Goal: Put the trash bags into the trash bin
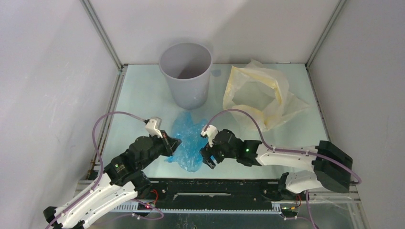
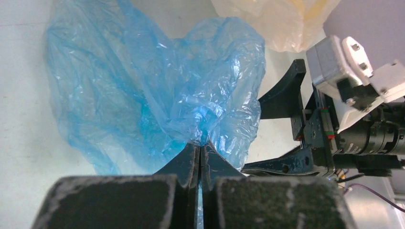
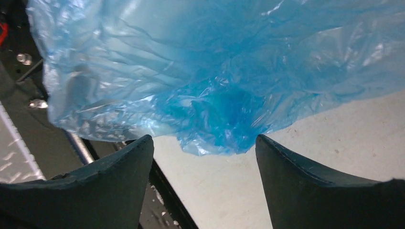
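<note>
The blue trash bag [image 1: 188, 138] hangs crumpled over the table between my two grippers, just in front of the grey-lavender trash bin [image 1: 185, 74], which stands upright at the back centre. My left gripper [image 1: 175, 144] is shut on a pinched fold of the blue bag [image 2: 157, 90] at its left edge; the wrist view shows the plastic clamped between the fingertips [image 2: 193, 153]. My right gripper [image 1: 208, 158] is open at the bag's right near edge. In its wrist view the blue bag [image 3: 215, 81] hangs just beyond the spread fingers [image 3: 125, 167], not between them.
A larger pale yellow translucent bag [image 1: 260, 93] lies at the back right, next to the bin. It shows at the top of the left wrist view [image 2: 282, 19]. The table's front edge and black rail [image 1: 215, 183] run just on the near side of the grippers. Enclosure walls stand on three sides.
</note>
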Robot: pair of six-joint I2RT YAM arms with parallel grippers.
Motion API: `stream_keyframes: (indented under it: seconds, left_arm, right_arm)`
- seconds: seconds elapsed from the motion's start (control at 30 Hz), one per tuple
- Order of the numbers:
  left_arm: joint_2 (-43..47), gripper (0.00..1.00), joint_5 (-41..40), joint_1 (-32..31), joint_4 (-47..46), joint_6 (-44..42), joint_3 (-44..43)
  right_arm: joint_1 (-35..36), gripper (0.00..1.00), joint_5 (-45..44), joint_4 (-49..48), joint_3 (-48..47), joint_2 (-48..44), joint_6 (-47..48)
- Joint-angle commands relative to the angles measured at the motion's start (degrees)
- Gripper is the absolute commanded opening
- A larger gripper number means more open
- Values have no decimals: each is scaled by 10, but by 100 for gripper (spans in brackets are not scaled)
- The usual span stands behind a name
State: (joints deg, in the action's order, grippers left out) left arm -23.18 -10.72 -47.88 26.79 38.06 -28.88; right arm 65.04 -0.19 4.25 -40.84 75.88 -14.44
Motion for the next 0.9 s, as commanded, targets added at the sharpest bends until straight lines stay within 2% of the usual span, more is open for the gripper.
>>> stream_keyframes:
  seconds: [0.0, 0.07, 0.1, 0.2, 0.3, 0.5, 0.87]
  left_arm:
    - [-2, 0, -49, -2, 28, 7, -20]
    - [1, 0, -64, -1, 37, 15, -22]
    - [3, 0, -70, -2, 40, 20, -21]
    - [13, 0, -113, -1, 67, 31, -24]
    - [21, 0, -187, 0, 125, 48, -41]
    - [45, 0, -257, 0, 158, 69, -49]
    - [61, 0, -298, 0, 197, 75, -80]
  right_arm:
    - [4, 79, -15, -55, -7, 43, 30]
    - [8, 75, -24, -56, -7, 59, 31]
    - [9, 66, -26, -58, -7, 67, 33]
    - [9, 34, -41, -49, -7, 72, 33]
    - [9, 14, -68, -17, -2, 47, 31]
    - [-7, 4, -144, 46, 19, -35, 12]
    - [-98, 9, -209, 159, 49, -208, -48]
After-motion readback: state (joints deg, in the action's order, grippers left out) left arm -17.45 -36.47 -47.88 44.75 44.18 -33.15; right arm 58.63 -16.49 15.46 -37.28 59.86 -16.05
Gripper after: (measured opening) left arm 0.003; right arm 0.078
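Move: The left gripper still holds a top corner of the blue trash bag; the bag's middle is about 7 cm ahead of it, 3 cm right and 11 cm lower. From the open right gripper, that middle lies roughly 9 cm ahead, 7 cm left and 3 cm lower. The trash bin stands about 32 cm ahead and 8 cm left of the right gripper, the cream bag about 28 cm ahead and 28 cm right. Sink the open right gripper about 4 cm beside the blue bag and close it to pinch the near right edge, then draw it right by 8 to 9 cm, rising and going forward, turning some 20 degrees clockwise. Meanwhile keep the left gripper shut on its corner and pull left about 10 cm, turning counter-clockwise, so the bag spreads between the two. ##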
